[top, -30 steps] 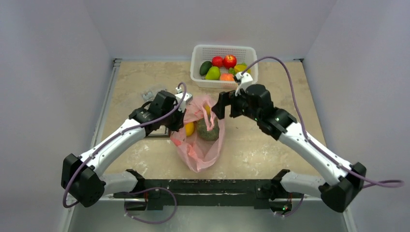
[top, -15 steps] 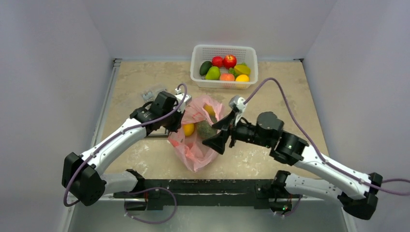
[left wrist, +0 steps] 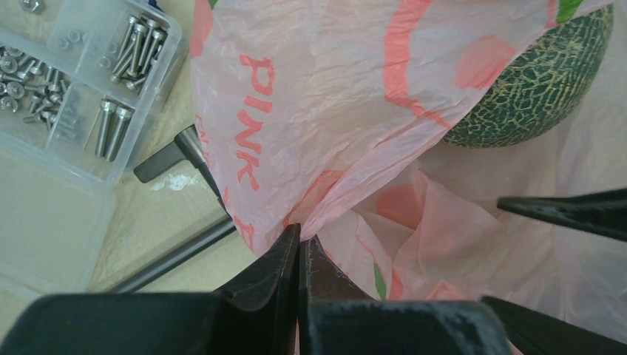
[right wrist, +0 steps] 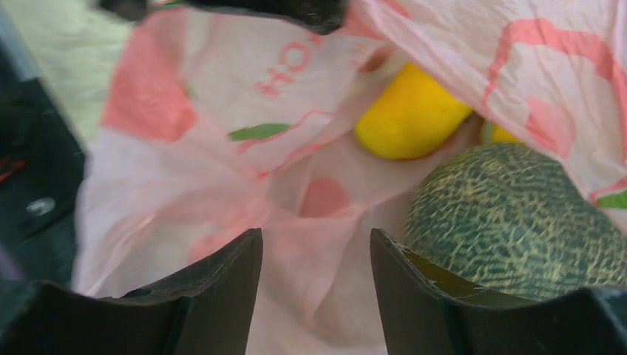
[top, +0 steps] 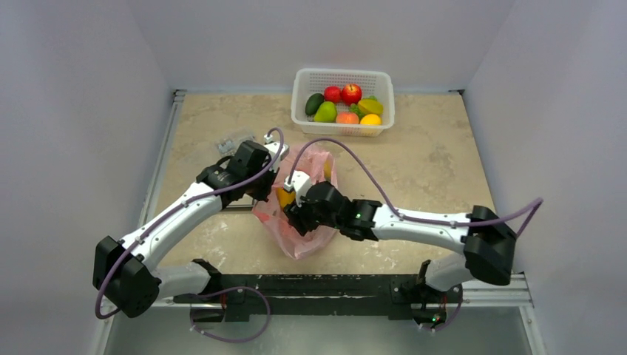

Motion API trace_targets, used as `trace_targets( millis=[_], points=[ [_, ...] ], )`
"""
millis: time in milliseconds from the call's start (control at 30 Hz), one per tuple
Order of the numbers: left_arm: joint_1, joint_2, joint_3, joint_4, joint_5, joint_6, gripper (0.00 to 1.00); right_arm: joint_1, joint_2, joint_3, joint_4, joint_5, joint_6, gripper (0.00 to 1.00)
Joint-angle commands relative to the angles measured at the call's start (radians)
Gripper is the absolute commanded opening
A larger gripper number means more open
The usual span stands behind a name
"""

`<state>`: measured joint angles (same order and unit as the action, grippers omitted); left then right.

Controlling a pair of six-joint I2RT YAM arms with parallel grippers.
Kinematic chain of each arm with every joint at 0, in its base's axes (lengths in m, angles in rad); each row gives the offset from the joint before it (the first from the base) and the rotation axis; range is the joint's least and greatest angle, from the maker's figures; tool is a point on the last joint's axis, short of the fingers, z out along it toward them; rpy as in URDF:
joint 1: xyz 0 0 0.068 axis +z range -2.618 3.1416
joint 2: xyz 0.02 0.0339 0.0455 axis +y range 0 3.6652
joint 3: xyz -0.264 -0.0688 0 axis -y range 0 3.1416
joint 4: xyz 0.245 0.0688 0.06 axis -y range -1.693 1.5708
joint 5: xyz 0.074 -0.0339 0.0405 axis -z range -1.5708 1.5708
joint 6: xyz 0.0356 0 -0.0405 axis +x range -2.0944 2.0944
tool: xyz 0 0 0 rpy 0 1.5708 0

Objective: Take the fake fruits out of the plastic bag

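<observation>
The pink plastic bag (top: 303, 240) lies mid-table, its mouth facing the near side. My left gripper (left wrist: 299, 240) is shut on the bag's left rim (left wrist: 318, 111) and holds it up. My right gripper (right wrist: 316, 237) is open, reaching into the bag mouth from the right, its fingers over the pink film. Inside the bag I see the dull-green netted melon (right wrist: 517, 214), just right of the right finger, and a yellow fruit (right wrist: 410, 115) farther in. The melon also shows in the left wrist view (left wrist: 540, 81). In the top view the right gripper (top: 299, 214) covers the melon; a yellow fruit (top: 285, 197) peeks out.
A white perforated basket (top: 341, 76) at the far edge holds red apples, a dark green avocado shape and orange and yellow fruits. A clear box of screws (left wrist: 66, 103) lies left of the bag, beside a dark metal bar (left wrist: 174, 255).
My right arm has swung from the far side near the basket, toward the near side and slightly left, and pushed its open gripper into the bag mouth. The left gripper kept its hold on the rim.
</observation>
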<state>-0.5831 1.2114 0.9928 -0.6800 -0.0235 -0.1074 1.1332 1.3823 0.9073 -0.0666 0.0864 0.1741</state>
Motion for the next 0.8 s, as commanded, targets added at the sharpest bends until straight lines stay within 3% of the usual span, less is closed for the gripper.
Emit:
trace_targets(
  millis=[0,267,400,633,767],
  points=[
    [0.001,-0.005,0.011,-0.025,-0.071,0.010,0.00,0.011,0.117,0.126,0.053,0.244,-0.044,0.54],
    [-0.008,-0.041,-0.015,0.003,-0.096,0.001,0.00,0.012,0.238,0.173,0.192,0.436,0.120,0.49],
    [-0.026,-0.071,-0.035,0.024,-0.114,0.000,0.00,0.011,0.285,0.172,0.288,0.475,0.168,0.38],
    [-0.073,-0.086,-0.047,0.031,-0.170,0.006,0.00,0.010,0.427,0.215,0.408,0.504,0.200,0.36],
    [-0.075,-0.077,-0.048,0.030,-0.179,0.011,0.00,0.010,0.486,0.246,0.382,0.595,0.220,0.36]
  ],
)
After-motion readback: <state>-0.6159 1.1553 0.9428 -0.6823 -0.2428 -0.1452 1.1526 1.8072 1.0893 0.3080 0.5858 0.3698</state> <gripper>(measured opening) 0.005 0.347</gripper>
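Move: The yellow fruit in the bag lies about 8 cm ahead of the right hand, 2 cm to its left and 7 cm lower. The melon is level with the fruit, some 9 cm to the right of it; a second yellow fruit is about 15 cm ahead of the right hand and 10 cm right. From the left hand, gripping the bag rim, the first fruit is some 5 cm right, level, 7 cm down. Right hand reaches 10 cm forward-left under the rim towards the fruit, part-closing; left tugs the rim 3 cm left. ##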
